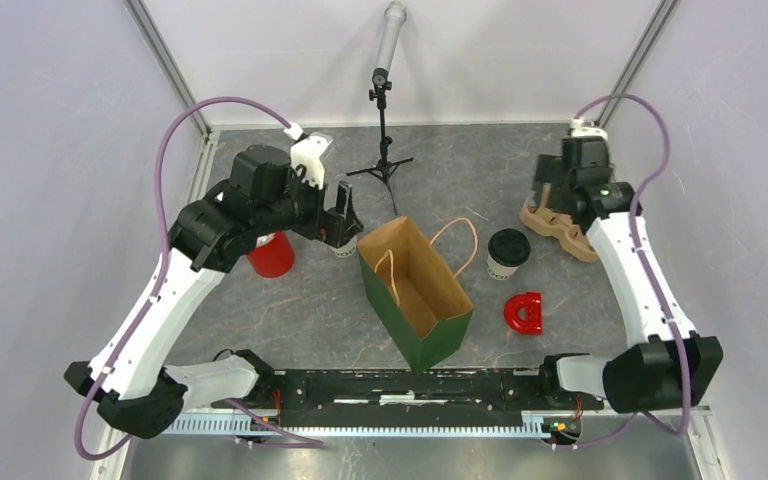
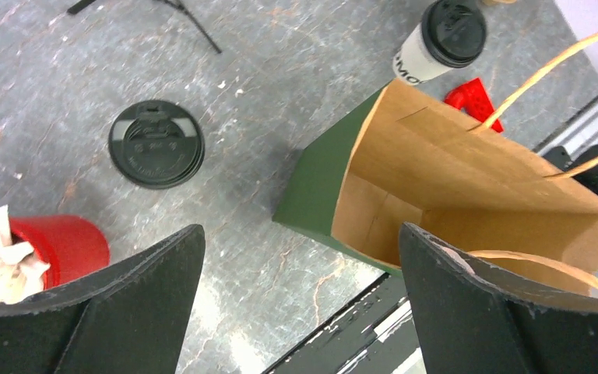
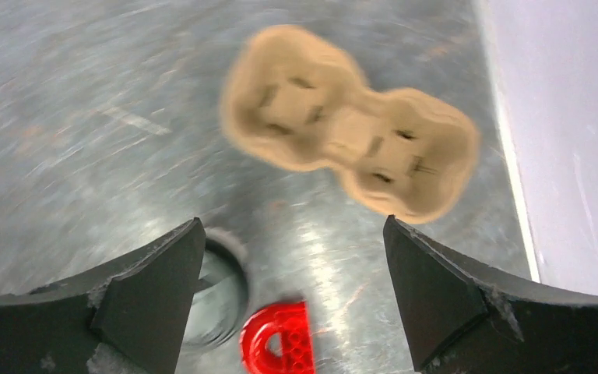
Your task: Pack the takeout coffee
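One takeout coffee point(image 1: 508, 252), a cream cup with a black lid, stands just right of the green paper bag point(image 1: 415, 300). It also shows in the left wrist view point(image 2: 444, 39) and as a blur in the right wrist view point(image 3: 214, 292). A second lidded cup point(image 2: 156, 143) stands left of the bag, seen from above, partly under my left gripper point(image 1: 343, 225). The left gripper point(image 2: 300, 230) is open and holds nothing, above the table beside the bag's open mouth point(image 2: 467, 195). My right gripper point(image 3: 292, 220) is open and empty, hovering near the cardboard carrier point(image 3: 350, 132).
A red cup point(image 1: 272, 255) with white paper stands left of the left gripper. A red D-shaped piece point(image 1: 525, 312) lies in front of the right-hand coffee. The brown carrier point(image 1: 558, 225) sits at the back right. A microphone stand point(image 1: 385, 165) stands at the back middle.
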`<state>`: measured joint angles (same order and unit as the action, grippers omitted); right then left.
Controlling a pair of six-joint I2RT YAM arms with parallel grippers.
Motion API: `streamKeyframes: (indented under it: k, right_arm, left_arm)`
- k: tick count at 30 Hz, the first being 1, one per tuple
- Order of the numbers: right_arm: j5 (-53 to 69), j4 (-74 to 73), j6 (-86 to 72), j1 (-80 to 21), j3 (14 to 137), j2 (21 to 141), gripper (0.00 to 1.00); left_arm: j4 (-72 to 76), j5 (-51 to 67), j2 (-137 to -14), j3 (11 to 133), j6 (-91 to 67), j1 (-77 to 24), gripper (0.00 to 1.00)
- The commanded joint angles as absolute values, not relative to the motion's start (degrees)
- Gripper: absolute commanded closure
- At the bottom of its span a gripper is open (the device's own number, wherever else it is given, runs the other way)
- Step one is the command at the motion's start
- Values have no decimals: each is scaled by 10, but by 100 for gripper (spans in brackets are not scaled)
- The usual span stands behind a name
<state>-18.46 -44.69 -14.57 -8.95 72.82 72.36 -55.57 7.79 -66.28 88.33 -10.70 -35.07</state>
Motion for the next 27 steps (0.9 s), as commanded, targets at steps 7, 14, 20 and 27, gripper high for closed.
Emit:
streamKeyframes:
  k: [7,14,20,27]
  right_arm:
    - [-116,-364,-80,106,724,819,19]
    - [-6,-277,238,135,757,850,24]
    - [146,-293,363,177,740,855,34]
    - [292,-382,483,180,750,898,39]
  left_arm:
    - [-571,30,-642,842,-154,-350,0]
    - [-571,76,-625,838,-161,-349,0]
    - [-611,84,-619,832,-166,-349,0]
    - [-717,63,-624,860,-164,-349,0]
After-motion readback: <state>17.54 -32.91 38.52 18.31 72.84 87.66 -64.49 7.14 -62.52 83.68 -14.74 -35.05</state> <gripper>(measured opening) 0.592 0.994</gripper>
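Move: The cup tray lies about 8 cm ahead of the right hand and 5 cm to its right, some 19 cm below. The lidded coffee cup stands about 9 cm to the hand's left and 2 cm back; the red D-shaped piece lies some 12 cm back and 5 cm left. From the left hand, the tray is roughly 18 cm forward and 42 cm to the right, about 30 cm down. Rightward and down first, the empty right hand sweeps some 11 cm away from the lidded cup, then pushes about 5 cm forward to come over the tray's right side, where it eases slightly back left and lower. Its wrist yaws clockwise, then swings back to finish about 35 degrees counter-clockwise of its start, while the wide-open fingers narrow to a little over half. The left hand, still open and empty, sinks about 4 cm and draws back as much. ##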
